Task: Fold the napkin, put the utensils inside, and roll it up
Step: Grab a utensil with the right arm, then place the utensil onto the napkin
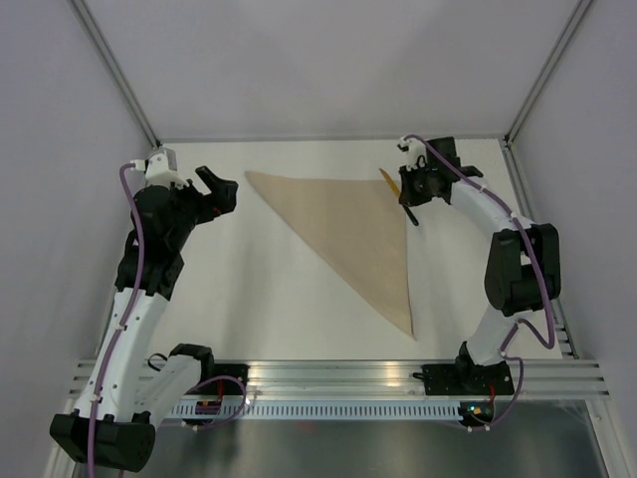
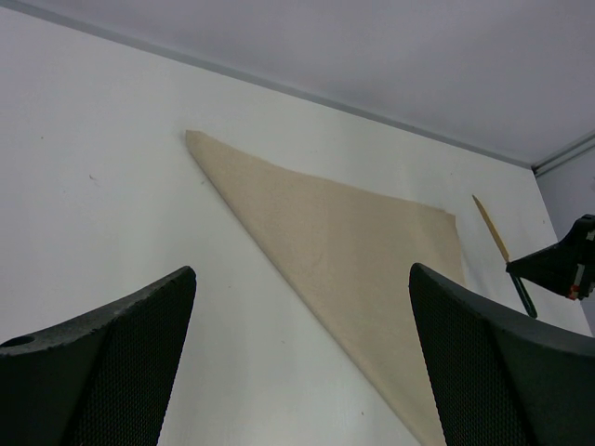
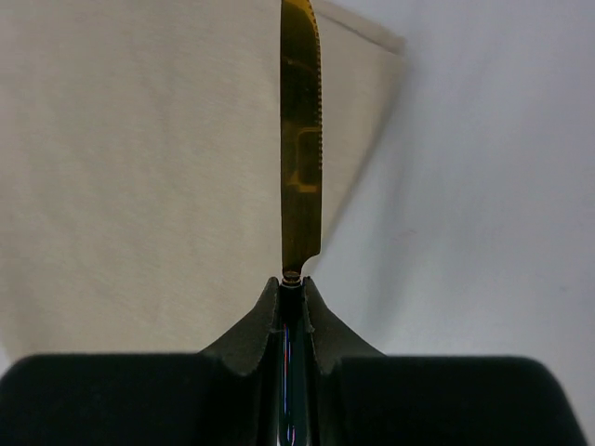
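Observation:
The tan napkin (image 1: 348, 224) lies folded into a triangle on the white table, its long edge running from the back left to the front right. My right gripper (image 1: 409, 195) hovers at the napkin's back right corner, shut on the dark handle of a knife (image 1: 390, 182). In the right wrist view its gold serrated blade (image 3: 300, 139) points away from the gripper (image 3: 292, 283) over the napkin's (image 3: 139, 167) edge. My left gripper (image 1: 221, 189) is open and empty, left of the cloth. Its wrist view shows the napkin (image 2: 353, 251) beyond the gripper (image 2: 302, 269), and the knife (image 2: 491, 228) far off.
The table (image 1: 249, 289) is walled by white panels at the back and both sides, with metal posts in the back corners. An aluminium rail (image 1: 338, 373) carrying the arm bases runs along the near edge. No other utensil is in view.

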Robot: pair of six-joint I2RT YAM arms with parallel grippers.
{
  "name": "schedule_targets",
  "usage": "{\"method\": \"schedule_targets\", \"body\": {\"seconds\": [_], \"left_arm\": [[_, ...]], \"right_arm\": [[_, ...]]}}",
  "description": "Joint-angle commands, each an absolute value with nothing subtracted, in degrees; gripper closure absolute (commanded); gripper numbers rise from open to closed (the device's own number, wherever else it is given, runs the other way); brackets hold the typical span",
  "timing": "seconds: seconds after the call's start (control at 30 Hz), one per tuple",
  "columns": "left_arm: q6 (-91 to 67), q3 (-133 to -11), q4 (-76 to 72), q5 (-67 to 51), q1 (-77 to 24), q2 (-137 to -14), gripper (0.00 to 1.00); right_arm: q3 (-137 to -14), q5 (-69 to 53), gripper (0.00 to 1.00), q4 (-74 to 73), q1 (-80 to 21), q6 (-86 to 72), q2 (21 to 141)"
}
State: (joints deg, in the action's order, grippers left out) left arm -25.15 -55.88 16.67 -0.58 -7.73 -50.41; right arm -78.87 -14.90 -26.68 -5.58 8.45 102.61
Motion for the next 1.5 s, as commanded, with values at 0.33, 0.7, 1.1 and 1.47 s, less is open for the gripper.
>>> {"method": "schedule_targets", "body": {"seconds": [0.33, 0.7, 1.1, 1.47], "left_arm": [[-26.7, -60.3, 18.9, -1.8, -7.5, -49.7, 0.00], [-26.5, -60.6, 19.7, -1.6, -7.6, -49.5, 0.00], [-26.5, -59.8, 19.7, -1.4, -7.5, -49.5, 0.00], [-26.3, -59.3, 19.3, -1.3, -7.6, -49.5, 0.00]], "right_arm": [[-76.1, -7.0, 1.00, -21.4, -32.7, -4.9, 102.9], [-74.4, -2.6, 0.99, -13.7, -40.7, -6.8, 108.3], [-74.1, -1.0, 1.00, -11.2, -42.4, -6.5, 112.3], [-74.6, -0.4, 1.00, -10.7, -42.3, -4.7, 114.1]]}}
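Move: My right hand already grips the knife. The spot for it, midway along the napkin's diagonal folded edge, lies about 24 cm to the left, 10 cm back and 10 cm below. The napkin's far right corner is roughly 12 cm ahead and level sideways, its near corner some 33 cm back and 1 cm to the left. From my left hand, that spot is about 22 cm to the right, 2 cm ahead and 30 cm below. Keeping the knife pinched by its handle, I sweep my right hand about 24 cm left and 10 cm back over the folded napkin to its diagonal edge, turning nearly 20 degrees counter-clockwise. Late in the sweep I start sinking, then go almost straight down, 8 to 9 cm in all, fingers still shut. ##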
